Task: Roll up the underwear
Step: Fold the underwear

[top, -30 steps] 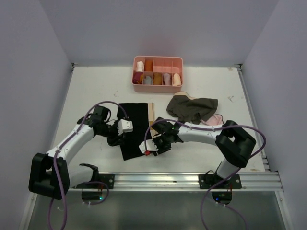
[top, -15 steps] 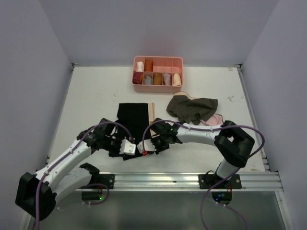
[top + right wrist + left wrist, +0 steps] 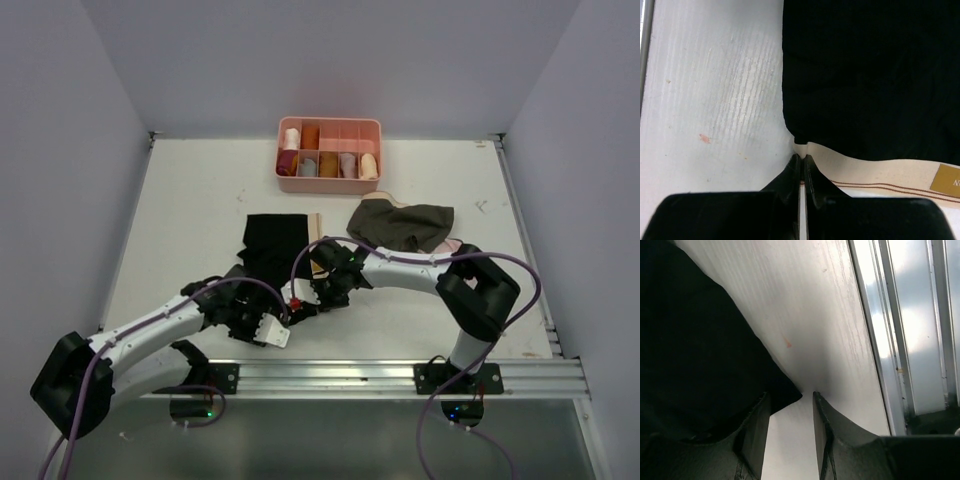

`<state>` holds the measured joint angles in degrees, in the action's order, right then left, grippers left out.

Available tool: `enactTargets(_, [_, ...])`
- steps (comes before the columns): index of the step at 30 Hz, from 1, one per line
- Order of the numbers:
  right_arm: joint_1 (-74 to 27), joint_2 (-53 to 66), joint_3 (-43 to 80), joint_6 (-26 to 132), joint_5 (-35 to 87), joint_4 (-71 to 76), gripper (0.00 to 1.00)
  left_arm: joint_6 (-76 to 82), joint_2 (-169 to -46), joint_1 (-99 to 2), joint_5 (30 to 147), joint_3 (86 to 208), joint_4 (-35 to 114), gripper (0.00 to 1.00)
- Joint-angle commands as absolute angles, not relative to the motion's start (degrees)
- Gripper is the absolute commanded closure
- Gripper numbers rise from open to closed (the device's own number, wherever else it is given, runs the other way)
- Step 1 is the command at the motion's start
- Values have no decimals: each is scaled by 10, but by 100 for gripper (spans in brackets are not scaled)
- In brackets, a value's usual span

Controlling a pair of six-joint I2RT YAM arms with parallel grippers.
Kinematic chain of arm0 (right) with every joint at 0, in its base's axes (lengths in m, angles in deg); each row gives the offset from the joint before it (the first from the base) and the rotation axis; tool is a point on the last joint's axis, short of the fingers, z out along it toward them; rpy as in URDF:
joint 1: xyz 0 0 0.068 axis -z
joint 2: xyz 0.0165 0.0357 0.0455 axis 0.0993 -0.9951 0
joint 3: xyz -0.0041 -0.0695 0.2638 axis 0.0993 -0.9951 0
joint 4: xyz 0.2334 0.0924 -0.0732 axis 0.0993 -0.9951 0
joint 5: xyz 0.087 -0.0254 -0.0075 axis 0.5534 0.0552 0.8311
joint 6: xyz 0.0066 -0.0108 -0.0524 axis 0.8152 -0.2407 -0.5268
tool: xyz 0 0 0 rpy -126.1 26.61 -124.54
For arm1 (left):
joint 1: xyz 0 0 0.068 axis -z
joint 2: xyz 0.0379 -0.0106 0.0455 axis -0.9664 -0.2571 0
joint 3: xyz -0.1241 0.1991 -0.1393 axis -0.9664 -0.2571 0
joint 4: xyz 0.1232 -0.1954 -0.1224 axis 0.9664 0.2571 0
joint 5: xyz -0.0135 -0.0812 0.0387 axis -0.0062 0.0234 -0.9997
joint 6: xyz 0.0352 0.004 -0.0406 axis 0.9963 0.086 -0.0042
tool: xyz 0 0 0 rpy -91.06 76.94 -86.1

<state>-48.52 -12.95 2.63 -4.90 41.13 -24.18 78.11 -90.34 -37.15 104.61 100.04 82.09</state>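
The underwear [image 3: 272, 243] lies flat mid-table, black cloth with a beige waistband [image 3: 865, 169] along its right side. My right gripper [image 3: 303, 299] is shut on the near corner of that waistband, and the right wrist view shows the right gripper [image 3: 801, 158] pinching the beige edge just below the black cloth [image 3: 865, 75]. My left gripper [image 3: 264, 320] is low by the near edge. In the left wrist view the left gripper [image 3: 790, 396] is open, with a corner of the black cloth [image 3: 690, 340] against its left finger [image 3: 757, 430].
A pink divided box [image 3: 372, 127] with several rolled garments stands at the back. An olive-brown garment [image 3: 400, 225] lies over a pale pink one [image 3: 447, 250] to the right of the underwear. A metal rail [image 3: 400, 375] runs along the near edge, close to the left gripper.
My right gripper has shut on the waistband corner. My left arm has swung toward the near edge to the cloth's near corner. The underwear's near end now looks shorter.
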Motion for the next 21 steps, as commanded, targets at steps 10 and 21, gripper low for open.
enactTargets(10, [-480,-141,48,-52,432,-284,100,786,-942,-359,1011,957,738,84])
enactTargets(21, [-475,-69,52,-19,469,-358,100,782,-804,-360,1036,1041,880,100])
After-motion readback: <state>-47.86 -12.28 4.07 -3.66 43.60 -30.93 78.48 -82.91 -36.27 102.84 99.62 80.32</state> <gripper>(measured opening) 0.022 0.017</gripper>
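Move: The underwear's near hem corner lies between and just past the left hand's open fingers, about 2 cm ahead, 2 cm to the right and 1 cm lower. The waistband's near corner, still pinched by the right hand, is some 6 cm ahead and 12 cm right of the left hand; the metal table rail runs roughly 8 cm straight behind it. From the right hand the hem corner is about 4 cm back and 10 cm to the left, 1 cm lower. Staying low over the table, the left hand slides about 2.5 cm forward and 2 cm to its right onto the near hem corner, its fingers shutting fully on the way to pinch the black cloth, then lifts some 2 cm while easing about 1 cm back and left. The right hand keeps its pinch on the waistband's near corner, easing back and right by about 2 cm in all, mostly at the end, and just starting to rise. ##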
